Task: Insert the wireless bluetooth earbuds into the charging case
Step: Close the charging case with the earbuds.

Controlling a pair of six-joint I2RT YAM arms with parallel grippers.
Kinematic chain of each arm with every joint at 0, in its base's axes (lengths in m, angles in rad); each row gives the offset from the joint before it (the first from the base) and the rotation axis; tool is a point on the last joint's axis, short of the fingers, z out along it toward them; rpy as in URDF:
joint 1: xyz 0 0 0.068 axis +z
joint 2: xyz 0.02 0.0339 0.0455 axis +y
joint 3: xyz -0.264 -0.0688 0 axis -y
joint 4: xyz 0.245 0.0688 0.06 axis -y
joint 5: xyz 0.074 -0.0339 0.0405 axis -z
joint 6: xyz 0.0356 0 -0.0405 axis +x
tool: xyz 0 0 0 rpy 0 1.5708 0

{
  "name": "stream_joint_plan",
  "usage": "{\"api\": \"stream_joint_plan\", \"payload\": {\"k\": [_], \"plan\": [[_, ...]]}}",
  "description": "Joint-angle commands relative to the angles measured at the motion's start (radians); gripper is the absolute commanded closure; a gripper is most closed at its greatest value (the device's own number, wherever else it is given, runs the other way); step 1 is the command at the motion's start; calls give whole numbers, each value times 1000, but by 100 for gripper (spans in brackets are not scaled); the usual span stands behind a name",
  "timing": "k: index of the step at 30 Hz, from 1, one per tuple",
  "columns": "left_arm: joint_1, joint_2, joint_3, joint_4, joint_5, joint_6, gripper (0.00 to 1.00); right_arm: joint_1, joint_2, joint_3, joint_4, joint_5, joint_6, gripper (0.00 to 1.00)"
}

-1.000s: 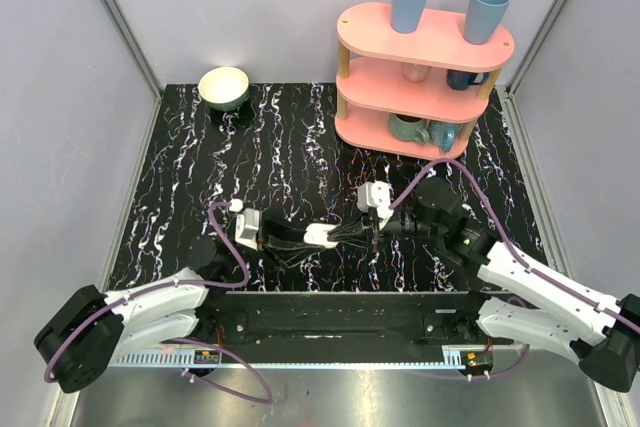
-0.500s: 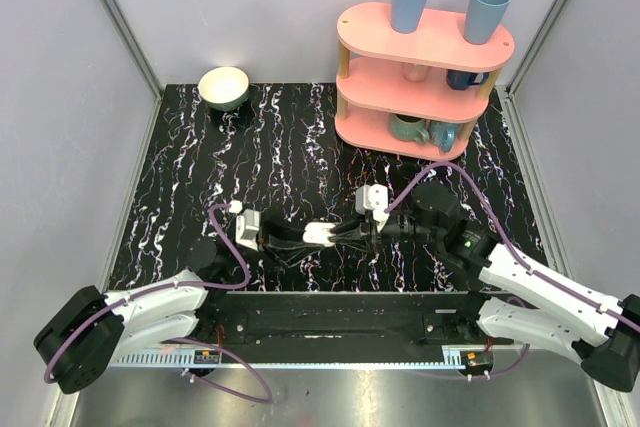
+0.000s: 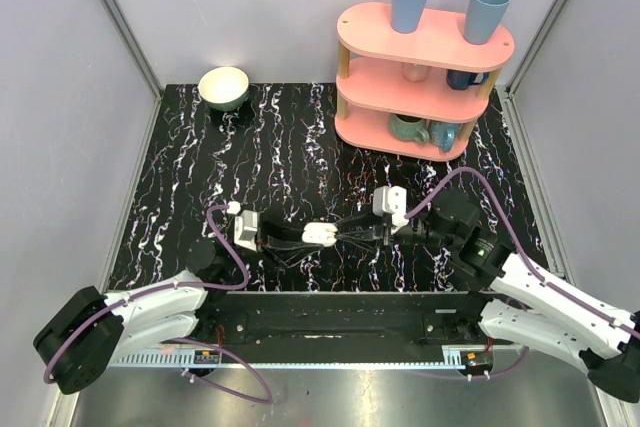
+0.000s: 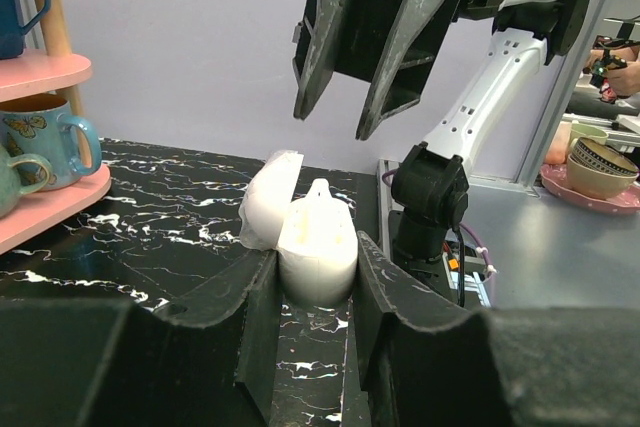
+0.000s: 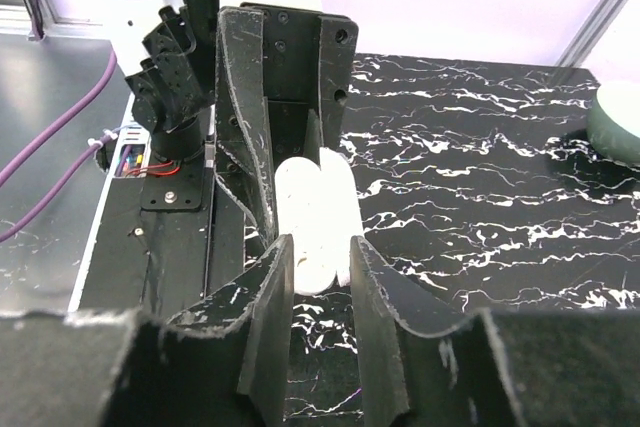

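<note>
The white charging case (image 3: 320, 234) stands with its lid (image 4: 268, 197) swung open, and my left gripper (image 3: 306, 235) is shut on its body. In the left wrist view the case (image 4: 318, 247) sits between the fingers, and the tip of one white earbud (image 4: 318, 187) pokes up from its top. I cannot make out a second earbud. My right gripper (image 3: 346, 232) is just right of the case, open with nothing between its fingers. It hangs over the case (image 5: 310, 212) in the right wrist view, with its fingertips (image 5: 282, 247) short of it.
A pink three-tier shelf (image 3: 425, 77) with blue cups and mugs stands at the back right. A pale bowl (image 3: 224, 87) sits at the back left. The mugs (image 4: 45, 137) also show in the left wrist view.
My right gripper has opened and drawn back to the right, away from the case. The left gripper and the case have stayed where they were.
</note>
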Motion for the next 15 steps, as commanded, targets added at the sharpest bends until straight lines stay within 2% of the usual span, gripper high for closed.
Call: {"api": "stream_joint_plan", "payload": {"k": [1, 8, 9, 11, 14, 15], "plan": [[-4, -9, -7, 357, -7, 9, 100, 4, -41, -20, 95, 62, 27, 63], [-4, -16, -8, 338, -6, 15, 100, 4, -62, -61, 188, 323, 143, 56], [-4, -19, -8, 337, -7, 15, 100, 4, -53, -57, 185, 344, 154, 53], [-4, -22, -8, 332, -9, 17, 100, 4, -41, -46, 166, 419, 219, 40], [-4, -18, -7, 323, -12, 23, 100, 4, 25, 61, 53, 595, 388, 38], [-5, -16, -5, 323, -10, 24, 100, 2, 43, 87, 18, 625, 420, 32]]}}
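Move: The charging case, pinched in the left fingertips, lies about 4 cm to the right hand's left, level with it fore and aft and some 3 cm lower. The pink shelf's middle is roughly 30 cm ahead of the right hand, 16 cm to its right and about 8 cm lower. From the left hand the case sits about 3 cm to the right and 1 cm up. The empty right hand sweeps about 5 cm forward, slightly right, away from the case, turning clockwise and opening wider. ##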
